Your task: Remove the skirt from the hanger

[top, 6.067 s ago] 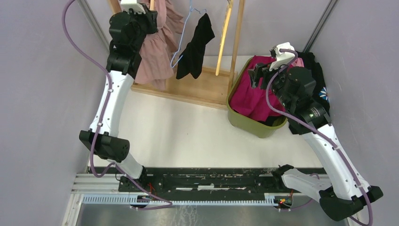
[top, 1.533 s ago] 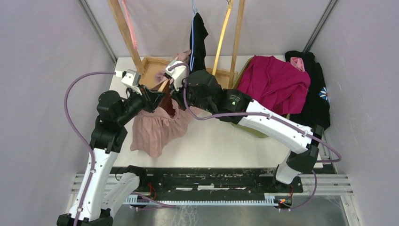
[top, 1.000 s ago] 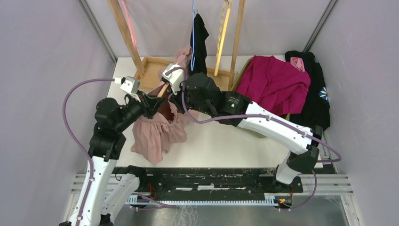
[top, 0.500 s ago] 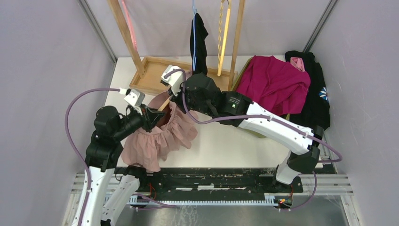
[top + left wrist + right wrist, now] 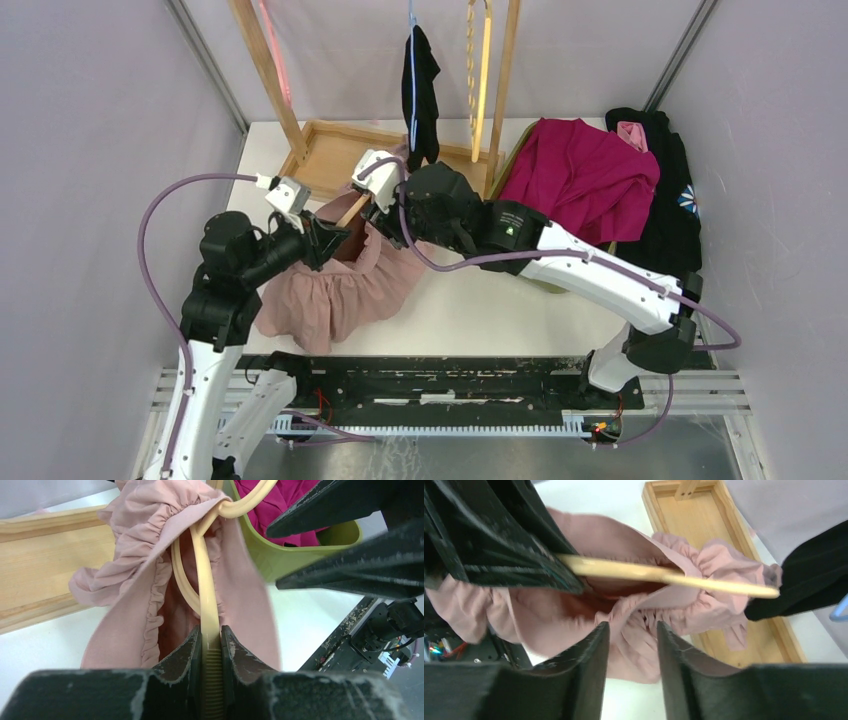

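Observation:
The pink skirt [image 5: 340,285] droops from a cream hanger [image 5: 352,207] onto the white table, its ruffled hem spread toward the near edge. My left gripper [image 5: 211,632] is shut on the hanger [image 5: 206,600] on its ribbed bar, and the skirt's gathered waistband [image 5: 135,545] is bunched round the hanger's far end. My right gripper [image 5: 633,630] is open just above the waistband, and the pink skirt [image 5: 589,535] shows in the gap between its fingers. The hanger [image 5: 649,572] runs across that view, out of the black left gripper [image 5: 499,540].
A wooden rack base [image 5: 330,150] stands behind the skirt. Above it a black garment [image 5: 425,70] hangs on a blue hanger beside a yellow hanger [image 5: 480,60]. A green basket [image 5: 280,550] with a magenta garment [image 5: 585,175] sits at the right.
The right gripper has moved left from the basket to the skirt's waistband. The skirt has dropped lower and spread out on the table. The left gripper still holds the hanger.

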`<state>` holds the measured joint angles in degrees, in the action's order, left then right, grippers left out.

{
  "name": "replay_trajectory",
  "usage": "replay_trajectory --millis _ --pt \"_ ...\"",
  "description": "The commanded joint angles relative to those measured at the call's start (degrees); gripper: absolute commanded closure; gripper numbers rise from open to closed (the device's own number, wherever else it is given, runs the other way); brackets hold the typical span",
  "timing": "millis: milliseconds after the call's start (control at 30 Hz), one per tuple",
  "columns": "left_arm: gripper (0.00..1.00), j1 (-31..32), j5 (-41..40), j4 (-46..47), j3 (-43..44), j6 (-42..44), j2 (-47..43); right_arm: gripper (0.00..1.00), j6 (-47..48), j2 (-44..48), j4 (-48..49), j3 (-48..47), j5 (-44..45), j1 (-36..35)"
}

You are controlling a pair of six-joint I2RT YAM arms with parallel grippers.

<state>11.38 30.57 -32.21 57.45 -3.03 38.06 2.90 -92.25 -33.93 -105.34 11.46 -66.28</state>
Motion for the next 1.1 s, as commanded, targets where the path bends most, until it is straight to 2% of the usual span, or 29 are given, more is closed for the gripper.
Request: replay_trajectory --millis 0,67,200,300,567,800,1067 --pt "0.97 -0.04 0.55 4.53 5.19 3.86 0.42 0.46 3.00 8.20 5.76 5.67 3.90 -0.25" --pt "0.97 -0.13 1.37 4.23 6.24 3.99 1.22 0.36 4.14 10.37 5.93 7.42 5.43 -0.25" --pt "0.97 -0.08 2.80 3.24 7.50 4.74 1.10 0.32 7.39 14.13 4.69 9.98 9.03 -0.22" --pt "0.97 -0.07 5.00 0.10 8.78 5.79 1.34 0.32 9.89 15.81 5.08 12.11 11.94 -0.16" --pt "0.97 -0.04 18.24 -10.58 12.45 10.24 1.17 0.33 15.67 14.48 4.59 13.79 13.91 -0.13" --pt "0.97 -0.12 26.22 -10.81 12.05 10.41 1.42 0.36 17.24 15.22 4.28 16.82 12.12 -0.15" --pt "0.97 -0.13 33.15 -10.77 13.61 10.65 2.96 0.37 21.63 23.44 9.83 26.57 11.72 -0.10"
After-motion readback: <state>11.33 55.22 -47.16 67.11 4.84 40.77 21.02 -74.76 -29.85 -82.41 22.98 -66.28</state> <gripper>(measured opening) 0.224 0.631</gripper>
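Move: The skirt's bunched far end, still on the hanger, lies about 11 cm ahead of the right hand, 4 cm to its right and 6 cm lower. The left fingers' grip on the hanger is some 3 cm back and 6 cm left of the right hand, slightly lower; the black cloth hangs roughly 20 cm ahead and 10 cm right. From the left hand, that skirt end lies about 14 cm ahead, 10 cm right and 4 cm lower. Still pinching the hanger, the left hand lifts about 2 cm, then draws it back some 8 cm and a little right, turning it roughly 25 degrees clockwise. The right hand opens wider and sweeps about 9 cm right, arching up over the hanger before sinking some 6 cm from its high point, tilting up and rolling, so its open fingers come around the skirt's far end. ##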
